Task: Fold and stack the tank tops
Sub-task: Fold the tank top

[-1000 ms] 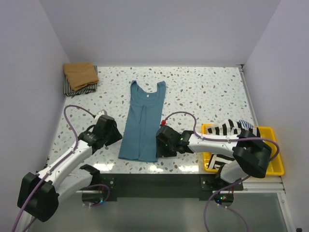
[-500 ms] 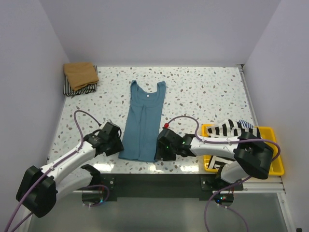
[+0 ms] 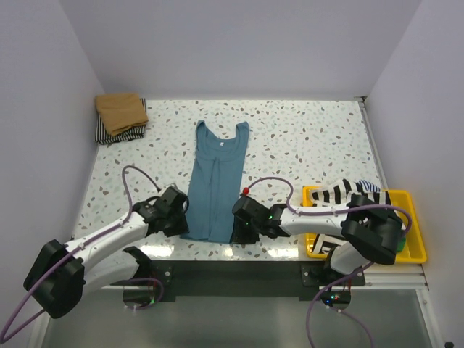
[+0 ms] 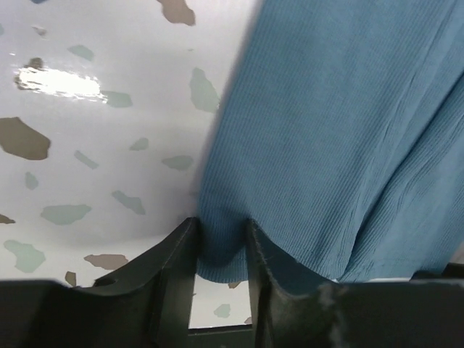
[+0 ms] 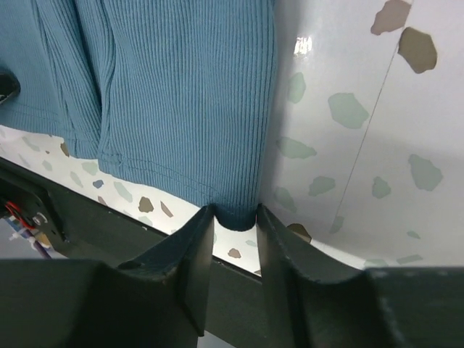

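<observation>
A teal-blue tank top (image 3: 214,185) lies flat and lengthwise on the table, straps toward the back. My left gripper (image 3: 180,216) is at its near left hem corner, and the left wrist view shows the fingers (image 4: 177,268) still a little open around that corner of cloth (image 4: 341,145), closing. My right gripper (image 3: 238,225) is at the near right hem corner, and its fingers (image 5: 196,261) are still a little open around that corner (image 5: 181,94), closing. A tan-brown top (image 3: 121,109) lies folded on a striped one (image 3: 122,133) at the back left. Another striped top (image 3: 349,191) lies in the yellow tray.
The yellow tray (image 3: 415,250) stands at the near right beside the right arm. The table's near edge and black front rail (image 3: 232,268) run just below both grippers. Walls close in the left, back and right sides.
Both grippers have moved toward the near edge and inward to the teal top's hem corners, and are now closing on the cloth. The top itself has not shifted.
</observation>
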{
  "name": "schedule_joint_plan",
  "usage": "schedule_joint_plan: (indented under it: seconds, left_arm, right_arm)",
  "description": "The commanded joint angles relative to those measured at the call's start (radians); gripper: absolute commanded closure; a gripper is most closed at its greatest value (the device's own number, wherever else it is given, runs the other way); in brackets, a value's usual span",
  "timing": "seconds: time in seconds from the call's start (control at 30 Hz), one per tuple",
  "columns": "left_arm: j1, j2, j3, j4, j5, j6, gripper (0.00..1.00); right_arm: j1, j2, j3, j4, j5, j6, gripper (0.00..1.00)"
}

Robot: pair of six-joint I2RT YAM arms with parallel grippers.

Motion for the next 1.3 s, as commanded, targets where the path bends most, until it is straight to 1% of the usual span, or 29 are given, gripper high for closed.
schedule_joint_plan:
  seconds: [0.0, 0.03, 0.07, 0.1, 0.17, 0.2, 0.3, 0.47, 0.5, 0.6, 0.73, 0.8, 0.87, 0.93, 1.07, 1.17, 1.27]
  left_arm:
    - [-0.053, 0.033, -0.041, 0.006, 0.043, -0.037, 0.65]
    - [-0.064, 0.035, -0.046, 0.011, 0.045, -0.044, 0.67]
    - [-0.073, 0.035, -0.047, 0.017, 0.051, -0.05, 0.69]
    - [-0.088, 0.038, -0.049, 0.023, 0.051, -0.055, 0.75]
    - [-0.102, 0.035, -0.044, 0.031, 0.06, -0.061, 0.81]
    - [-0.116, 0.035, -0.043, 0.039, 0.065, -0.061, 0.88]
    - [-0.163, 0.024, -0.033, 0.02, 0.066, -0.087, 1.0]
    - [-0.251, -0.013, -0.009, -0.032, 0.056, -0.152, 1.0]
    - [-0.285, -0.019, -0.006, -0.05, 0.057, -0.162, 1.0]
    - [-0.32, -0.033, 0.013, -0.076, 0.057, -0.195, 1.0]
    - [-0.317, -0.03, 0.068, -0.084, 0.03, -0.193, 1.0]
    - [-0.317, -0.002, 0.126, -0.082, 0.016, -0.184, 1.0]
    - [-0.316, 0.033, 0.175, -0.098, -0.032, -0.172, 1.0]
    - [-0.306, 0.067, 0.238, -0.099, -0.065, -0.153, 1.0]
    - [-0.241, 0.101, 0.299, -0.055, -0.066, -0.112, 1.0]
    - [-0.143, 0.13, 0.33, -0.009, -0.05, -0.063, 1.0]
    - [-0.104, 0.171, 0.384, 0.023, -0.065, -0.026, 1.0]
  right_arm:
    - [0.004, 0.036, 0.009, -0.032, 0.008, -0.001, 0.69]
    - [0.004, 0.034, 0.011, -0.041, 0.014, -0.007, 0.72]
    - [0.004, 0.033, 0.011, -0.051, 0.023, -0.02, 0.79]
    - [0.004, 0.031, 0.014, -0.074, 0.033, -0.03, 0.83]
    - [0.004, 0.024, 0.024, -0.1, 0.042, -0.059, 0.9]
    - [0.006, 0.019, 0.027, -0.121, 0.043, -0.07, 0.92]
    - [0.009, -0.005, 0.029, -0.159, 0.047, -0.099, 0.97]
    - [0.067, -0.064, 0.027, -0.244, 0.093, -0.105, 0.98]
    - [0.078, -0.074, 0.024, -0.271, 0.099, -0.1, 0.98]
    - [0.099, -0.128, 0.029, -0.33, 0.128, -0.087, 0.98]
    - [0.101, -0.174, 0.102, -0.399, 0.174, -0.108, 0.96]
    - [0.101, -0.164, 0.141, -0.419, 0.197, -0.125, 0.95]
    - [0.093, -0.133, 0.202, -0.439, 0.226, -0.152, 0.95]
    - [0.067, -0.115, 0.25, -0.44, 0.225, -0.18, 0.95]
    - [0.003, -0.058, 0.314, -0.422, 0.209, -0.229, 0.95]
    - [-0.056, -0.023, 0.375, -0.405, 0.205, -0.272, 0.96]
    - [-0.095, 0.031, 0.449, -0.399, 0.211, -0.312, 0.96]
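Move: The tank top's bottom hem lies right at both open hands: its left corner about 1 cm back, 1 cm right and 1 cm below the left hand, its right corner about 1 cm back and 1 cm below the right hand. Where the folded sides meet, at the hem, is some 12 cm right of the left hand and 9 cm left of the right, both about 1 cm back. The neckline lies roughly 36 cm ahead of both, 16 cm right of the left hand, 5 cm left of the right. The tank top's bottom hem is pinched near both corners as the fingers shut, the left hand closing while sliding some 3 cm right, inward from its corner. Still near table height, both hands pull the hem back a few centimetres and to the right, then lift it about 7 cm and swing it some 10 cm forward towards the neckline, grips kept. ##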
